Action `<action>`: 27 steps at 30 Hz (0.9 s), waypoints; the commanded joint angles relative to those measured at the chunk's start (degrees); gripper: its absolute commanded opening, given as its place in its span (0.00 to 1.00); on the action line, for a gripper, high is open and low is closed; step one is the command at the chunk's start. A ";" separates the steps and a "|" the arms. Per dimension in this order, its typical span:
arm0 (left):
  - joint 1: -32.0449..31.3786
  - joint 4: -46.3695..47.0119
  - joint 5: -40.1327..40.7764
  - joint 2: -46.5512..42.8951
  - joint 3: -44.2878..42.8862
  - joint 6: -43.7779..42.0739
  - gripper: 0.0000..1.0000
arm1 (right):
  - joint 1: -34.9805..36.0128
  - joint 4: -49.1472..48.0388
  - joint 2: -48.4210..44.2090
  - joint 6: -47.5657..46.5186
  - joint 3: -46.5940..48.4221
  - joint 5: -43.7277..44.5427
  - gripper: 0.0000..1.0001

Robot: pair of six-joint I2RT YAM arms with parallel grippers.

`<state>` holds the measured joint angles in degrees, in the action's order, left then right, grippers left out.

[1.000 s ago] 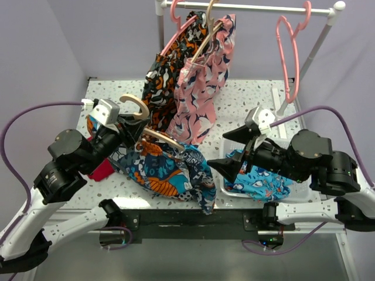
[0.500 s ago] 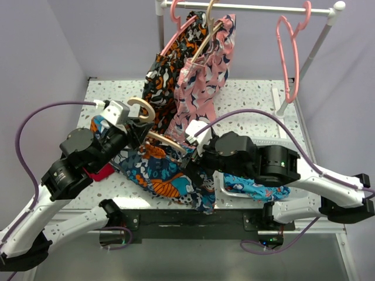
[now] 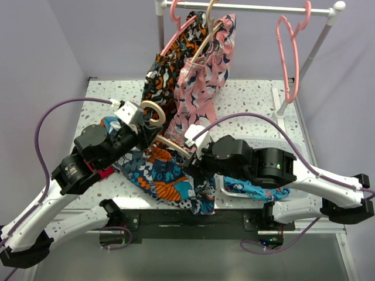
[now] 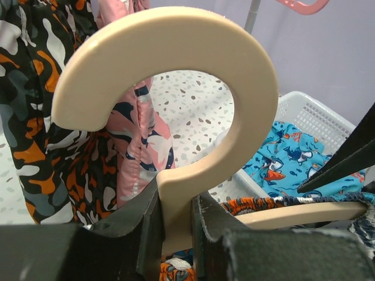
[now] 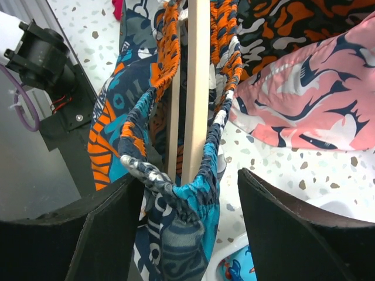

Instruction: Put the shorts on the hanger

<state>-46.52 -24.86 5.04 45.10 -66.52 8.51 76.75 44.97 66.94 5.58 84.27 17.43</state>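
The cream hanger (image 3: 153, 113) is tilted over the table's middle. My left gripper (image 3: 143, 126) is shut on its neck, just under the hook (image 4: 246, 76). The shorts (image 3: 164, 178), printed blue, orange and black, hang from the hanger's arm and trail down to the table's front edge. In the right wrist view the waistband (image 5: 181, 234) loops round the end of the hanger bar (image 5: 196, 88). My right gripper (image 5: 190, 205) is open, one jaw on each side of that loop. The left jaw is close against the fabric and a gap remains at the right jaw.
A white basket (image 3: 225, 186) holding turquoise shorts (image 3: 252, 188) sits under my right arm. Behind it, a rail (image 3: 258, 7) carries black-orange shorts (image 3: 170, 64), a pink patterned garment (image 3: 202, 88) and a bare pink hanger (image 3: 288, 52). A red cloth (image 3: 105, 172) lies at the left.
My right arm swung left from over the basket to the shorts, and its jaws have narrowed around the waistband. My left arm carried the hanger slightly right and down.
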 commanded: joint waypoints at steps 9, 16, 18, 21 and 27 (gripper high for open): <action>0.12 6.23 -1.61 -1.25 -0.01 1.59 0.00 | -0.11 -1.81 -1.19 3.64 -1.21 -0.55 0.44; 0.12 6.93 -3.46 -1.51 -0.10 1.77 0.00 | -0.11 -1.99 0.03 5.75 0.10 -3.46 0.00; 0.12 6.85 -3.63 -1.68 -0.36 1.77 0.00 | -0.11 -2.25 -0.84 6.28 0.02 -2.49 0.00; 0.12 6.58 -3.89 -2.03 -0.71 1.77 0.22 | -0.02 -4.18 -3.47 7.33 -0.86 -1.87 0.00; 0.20 5.79 -4.16 -2.91 -2.38 1.77 0.76 | -0.11 -5.16 -7.08 8.57 -2.18 -0.91 0.00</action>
<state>-46.52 -21.93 2.11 43.27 -66.11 9.72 76.60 44.36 63.42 12.67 82.08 15.40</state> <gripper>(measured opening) 0.634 0.117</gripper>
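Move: The right hand, open, is already around the shorts' waistband where it wraps the hanger's near right end: that spot is only about 1 cm to its left and 1 cm below. From that hand the hung pink shorts are about 20 cm ahead and 3 cm right, at its height; the white basket is 28 cm right, 3 cm back and about 28 cm lower. From the left hand, still gripping the hanger's neck, the waistband end lies about 8 cm back, 10 cm right and 6 cm lower. The right fingers close on the waistband at the hanger's end, pinching the cloth, as the hand sinks and draws back about 1 cm each, then lifts by a little more than a centimetre while tipping slightly. Only once that grip is shut do the left fingers open and let go of the hanger's neck, that hand easing up nearly 2 cm and back 1. ##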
